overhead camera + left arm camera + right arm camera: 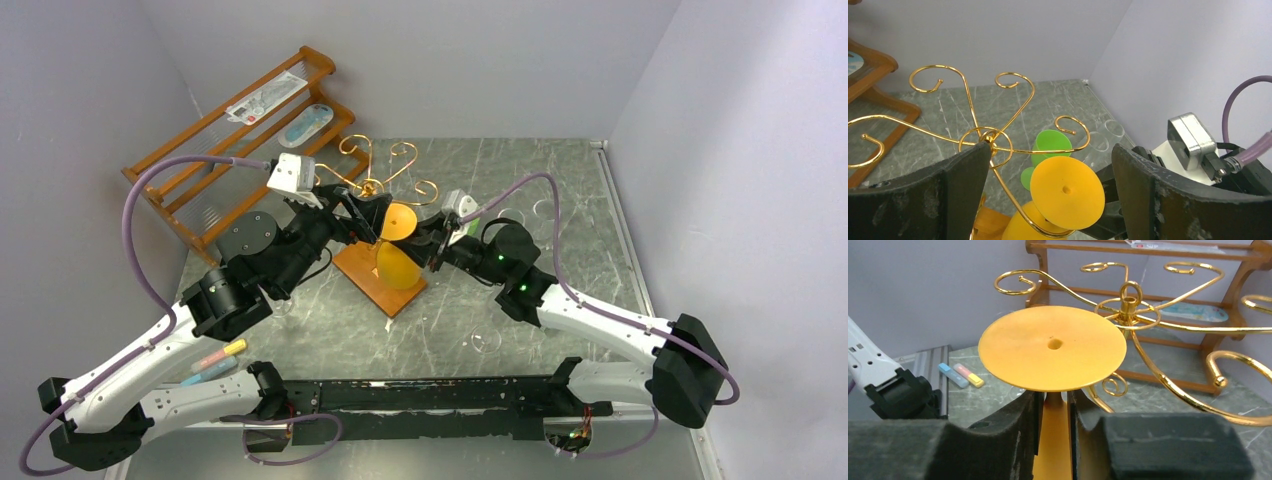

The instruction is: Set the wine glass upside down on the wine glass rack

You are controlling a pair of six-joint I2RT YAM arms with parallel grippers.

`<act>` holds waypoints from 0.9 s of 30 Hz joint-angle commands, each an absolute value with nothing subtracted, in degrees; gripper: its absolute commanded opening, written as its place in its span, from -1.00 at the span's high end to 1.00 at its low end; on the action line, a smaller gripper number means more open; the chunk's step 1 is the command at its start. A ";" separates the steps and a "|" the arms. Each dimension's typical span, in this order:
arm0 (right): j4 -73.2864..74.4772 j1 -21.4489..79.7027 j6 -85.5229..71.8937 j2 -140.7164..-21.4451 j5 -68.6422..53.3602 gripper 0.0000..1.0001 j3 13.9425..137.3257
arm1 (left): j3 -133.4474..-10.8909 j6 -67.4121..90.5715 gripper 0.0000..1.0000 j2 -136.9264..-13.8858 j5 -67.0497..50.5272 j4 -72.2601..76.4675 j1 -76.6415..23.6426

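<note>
The orange wine glass (398,262) hangs upside down, its round foot (1052,347) on top. One curled gold arm of the wine glass rack (372,165) passes under the foot (1067,192) and around the stem. The rack's wooden base (372,288) lies below the bowl. My right gripper (1054,395) is opening round the stem just under the foot, pads loose on both sides. It reaches in from the right (433,245). My left gripper (1052,150) stands wide open by the rack's central post (990,137), left of the glass, touching nothing.
A green glass (1053,142) stands behind the rack. Clear glasses (485,340) sit on the marble table (580,260) at right. The stepped wooden shelf (230,140) fills the back left. Coloured markers (220,360) lie near the left arm. Walls close in on three sides.
</note>
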State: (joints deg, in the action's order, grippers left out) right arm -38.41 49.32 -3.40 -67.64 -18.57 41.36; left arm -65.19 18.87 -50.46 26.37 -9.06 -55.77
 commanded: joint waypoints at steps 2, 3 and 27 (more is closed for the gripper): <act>-32.43 49.56 -3.49 -66.88 -18.92 0.26 43.21 | -67.05 18.87 -0.90 -49.66 27.44 -9.92 -56.09; -31.44 49.53 -3.25 -66.35 -18.91 0.19 43.32 | -67.18 18.97 -0.90 -49.66 27.54 -10.01 -56.08; 29.31 49.57 -24.79 -48.80 27.40 -0.40 61.07 | -73.70 19.88 -0.94 -49.34 20.82 -23.27 -56.07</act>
State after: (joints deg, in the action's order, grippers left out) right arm 12.10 49.30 -12.23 -47.33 9.87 57.32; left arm -71.07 20.62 -49.19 24.47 -17.89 -55.77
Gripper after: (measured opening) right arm 0.701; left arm 0.968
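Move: Between the right hand's fingers is the orange wine glass's stem, foot up, its middle about 4 cm straight below the hand point; the rack's near hook sits roughly 1 cm ahead and 2 cm above. The rack's hub is some 8 cm ahead, 5 cm left and 4 cm up from this hand, and the green glass about 13 cm ahead, 12 cm right, well below. From the left hand, the orange glass lies about 4 cm ahead, 4 cm right and 13 cm lower. Opening its fingers wide from the stem of the orange glass, the right hand first sinks about 2 cm, then rises and pulls away to the right, faster and faster, some 12 cm clear of the rack, swinging its fingers clockwise by nearly 30 degrees. The left hand, open above the glass, eases a couple of centimetres up and back. ##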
